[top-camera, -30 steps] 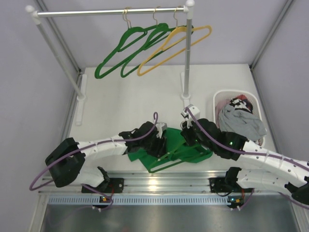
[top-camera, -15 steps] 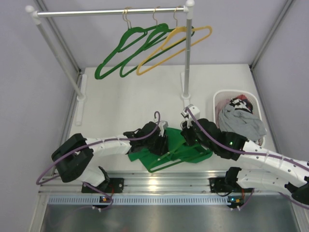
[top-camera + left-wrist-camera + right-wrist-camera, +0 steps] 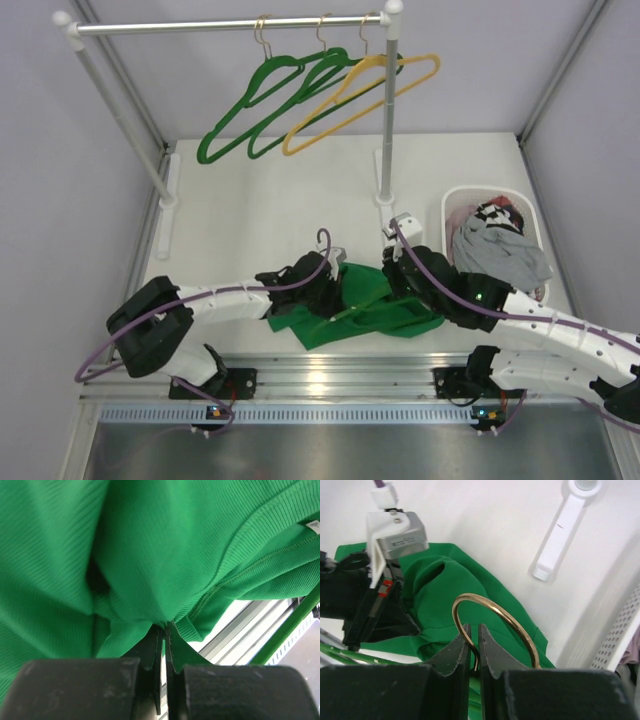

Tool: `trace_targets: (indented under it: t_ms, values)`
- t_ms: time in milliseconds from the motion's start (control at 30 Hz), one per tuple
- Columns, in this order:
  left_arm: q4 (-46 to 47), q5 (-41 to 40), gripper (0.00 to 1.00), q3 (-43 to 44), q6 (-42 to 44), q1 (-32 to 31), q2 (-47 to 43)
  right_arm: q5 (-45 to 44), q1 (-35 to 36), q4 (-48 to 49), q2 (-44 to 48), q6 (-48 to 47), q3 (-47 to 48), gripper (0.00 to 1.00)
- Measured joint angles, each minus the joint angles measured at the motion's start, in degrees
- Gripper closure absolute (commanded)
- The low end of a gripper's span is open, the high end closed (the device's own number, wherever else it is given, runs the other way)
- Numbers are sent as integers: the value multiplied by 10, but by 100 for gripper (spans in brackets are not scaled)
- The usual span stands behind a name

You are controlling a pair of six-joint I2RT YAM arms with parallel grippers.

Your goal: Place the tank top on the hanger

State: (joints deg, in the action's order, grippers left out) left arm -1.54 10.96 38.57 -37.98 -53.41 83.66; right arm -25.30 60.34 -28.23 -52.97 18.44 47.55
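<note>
The bright green tank top (image 3: 365, 305) lies bunched on the table between my two arms; it fills the left wrist view (image 3: 150, 555) and shows in the right wrist view (image 3: 450, 595). My left gripper (image 3: 330, 290) (image 3: 164, 630) is shut on a fold of the tank top. My right gripper (image 3: 398, 268) (image 3: 474, 632) is shut on the gold metal hook (image 3: 490, 615) of the hanger. The hanger's thin green bar (image 3: 295, 625) shows at the lower right of the left wrist view; most of the hanger is hidden under the cloth.
Two green hangers (image 3: 260, 105) and a yellow hanger (image 3: 360, 95) hang on the rack rail (image 3: 220, 25) at the back. A white basket (image 3: 455, 200) with a grey garment (image 3: 500, 250) stands at the right. A rack post (image 3: 387, 120) rises behind my right gripper.
The tank top now covers the hanger frame that lay bare at the front. My right gripper has shifted slightly back with the hook. My left gripper stays on the cloth.
</note>
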Motion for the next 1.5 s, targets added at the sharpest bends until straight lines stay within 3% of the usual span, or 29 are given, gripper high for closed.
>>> trace_targets:
  t_ms: [800,1500]
  values:
    - [-82,-71,100,-111,-26,46,-212,-112,-19,-37,24,67,1,100]
    - [-205,-94,100,-43,-36,82,-297,-122,-38,-32,54,66,0,100]
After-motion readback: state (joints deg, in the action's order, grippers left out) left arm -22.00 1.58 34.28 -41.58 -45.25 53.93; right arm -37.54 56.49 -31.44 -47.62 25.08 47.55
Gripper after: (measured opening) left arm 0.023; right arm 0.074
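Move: The left fingers hold a pinch of the tank top's edge low over the table; the hanger's left end lies about 7 cm to their left, 4 cm back and some 3 cm higher. The hanger neck is about 11 cm right of them, 4 cm ahead and 12 cm up. From the right hand, which holds the hanger by its hook, the pinched edge is some 10 cm left, 5 cm back and 13 cm down; the basket's middle is 26 cm right, 13 cm ahead and 12 cm lower. The left hand keeps its pinch on the tank top's edge and draws it about 9 cm left along the hanger to its left end, lifting a little, dipping slightly and then rising to end some 6 cm higher, while the wrist turns about 15 degrees counter-clockwise. Against this the right hand, still gripping the hook, carries the hanger about 5 cm right, a little forward and up, turning some 15 degrees clockwise so that the hanger's left end swings forward towards the left fingers. ##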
